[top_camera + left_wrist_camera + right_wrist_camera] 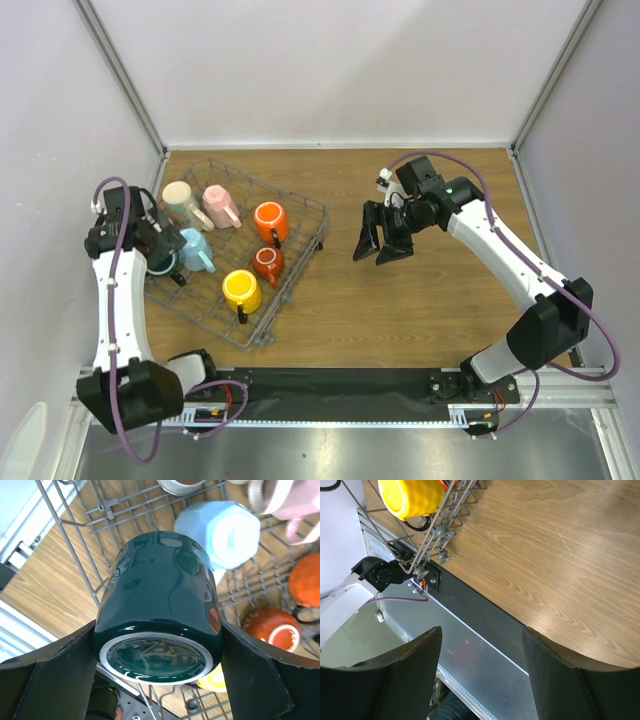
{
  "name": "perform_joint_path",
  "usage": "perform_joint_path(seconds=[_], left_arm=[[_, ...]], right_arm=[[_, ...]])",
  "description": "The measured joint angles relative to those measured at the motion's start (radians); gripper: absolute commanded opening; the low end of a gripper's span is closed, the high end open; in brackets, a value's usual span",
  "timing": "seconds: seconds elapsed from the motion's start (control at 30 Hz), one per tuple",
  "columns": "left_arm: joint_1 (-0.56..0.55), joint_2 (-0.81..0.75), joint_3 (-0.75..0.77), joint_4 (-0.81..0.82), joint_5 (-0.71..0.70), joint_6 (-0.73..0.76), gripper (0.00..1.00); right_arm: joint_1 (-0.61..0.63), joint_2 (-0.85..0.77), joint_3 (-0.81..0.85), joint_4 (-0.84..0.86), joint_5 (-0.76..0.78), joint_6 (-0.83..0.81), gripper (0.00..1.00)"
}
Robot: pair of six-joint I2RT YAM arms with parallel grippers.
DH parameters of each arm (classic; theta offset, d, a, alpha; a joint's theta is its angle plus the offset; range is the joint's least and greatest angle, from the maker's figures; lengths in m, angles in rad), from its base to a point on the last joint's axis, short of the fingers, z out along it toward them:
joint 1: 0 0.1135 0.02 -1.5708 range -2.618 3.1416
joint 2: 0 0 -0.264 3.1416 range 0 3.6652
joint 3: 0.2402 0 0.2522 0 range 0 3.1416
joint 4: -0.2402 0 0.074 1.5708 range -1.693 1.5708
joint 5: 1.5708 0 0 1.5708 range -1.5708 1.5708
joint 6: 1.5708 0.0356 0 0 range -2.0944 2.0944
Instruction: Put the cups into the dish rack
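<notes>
The wire dish rack (309, 205) stands left of the table's middle, and several cups rest in it: cream (180, 200), pink (220, 205), orange (270, 220), small red (267, 262), yellow (241, 290) and light blue (195, 248). At the rack's left edge my left gripper (155, 252) is shut on the dark green cup (160, 595). That cup is upside down, its base facing the wrist camera and a finger pressed against each side. My right gripper (378, 243) hangs open over bare wood right of the rack, nothing between its fingers (400, 680).
In the left wrist view, rack wires (75, 555) run beneath the green cup, and the light blue cup (225, 535) sits just beyond it. In the right wrist view, the rack's near corner (445, 525) with the yellow cup (412, 497) lies by the table's front edge (485, 615).
</notes>
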Motion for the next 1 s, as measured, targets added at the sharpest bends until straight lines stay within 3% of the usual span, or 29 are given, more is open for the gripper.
perform_joint_path(seconds=[0.23, 0.5, 1.0], left_arm=[[0.023, 0.087, -0.01, 0.077, -0.022, 0.037, 0.0], [0.14, 0.14, -0.078, 0.148, 0.019, 0.037, 0.0], [0.158, 0.251, -0.104, 0.179, 0.053, 0.027, 0.0]], right_arm=[[-0.002, 0.0, 0.0, 0.004, 0.002, -0.003, 0.72], [-0.018, 0.0, 0.0, 0.003, 0.032, -0.016, 0.72], [-0.036, 0.006, 0.04, -0.002, 0.053, -0.033, 0.72]])
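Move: Below the dark green cup still held in the left hand, its free spot at the rack's left corner lies about 12 cm down, 2 cm ahead and 4 cm left. Beside that spot, the light blue cup lies 5 cm ahead of the hand and 5 cm to its right. A small white cup is some 10 cm ahead and 2 cm left, the yellow cup 4 cm back and 15 cm right. From the empty right hand, the spot is some 47 cm left, level fore and aft, 14 cm below. Lowering the green cup about 8 cm towards the rack's left corner, the left hand first slants down while shifting some 4 cm left and a little forward, then sinks almost straight on the outer side of the light blue cup. It keeps its grip and tips its fingers roughly 10 degrees nearer vertical. The empty right hand drifts about 2 cm forward. ##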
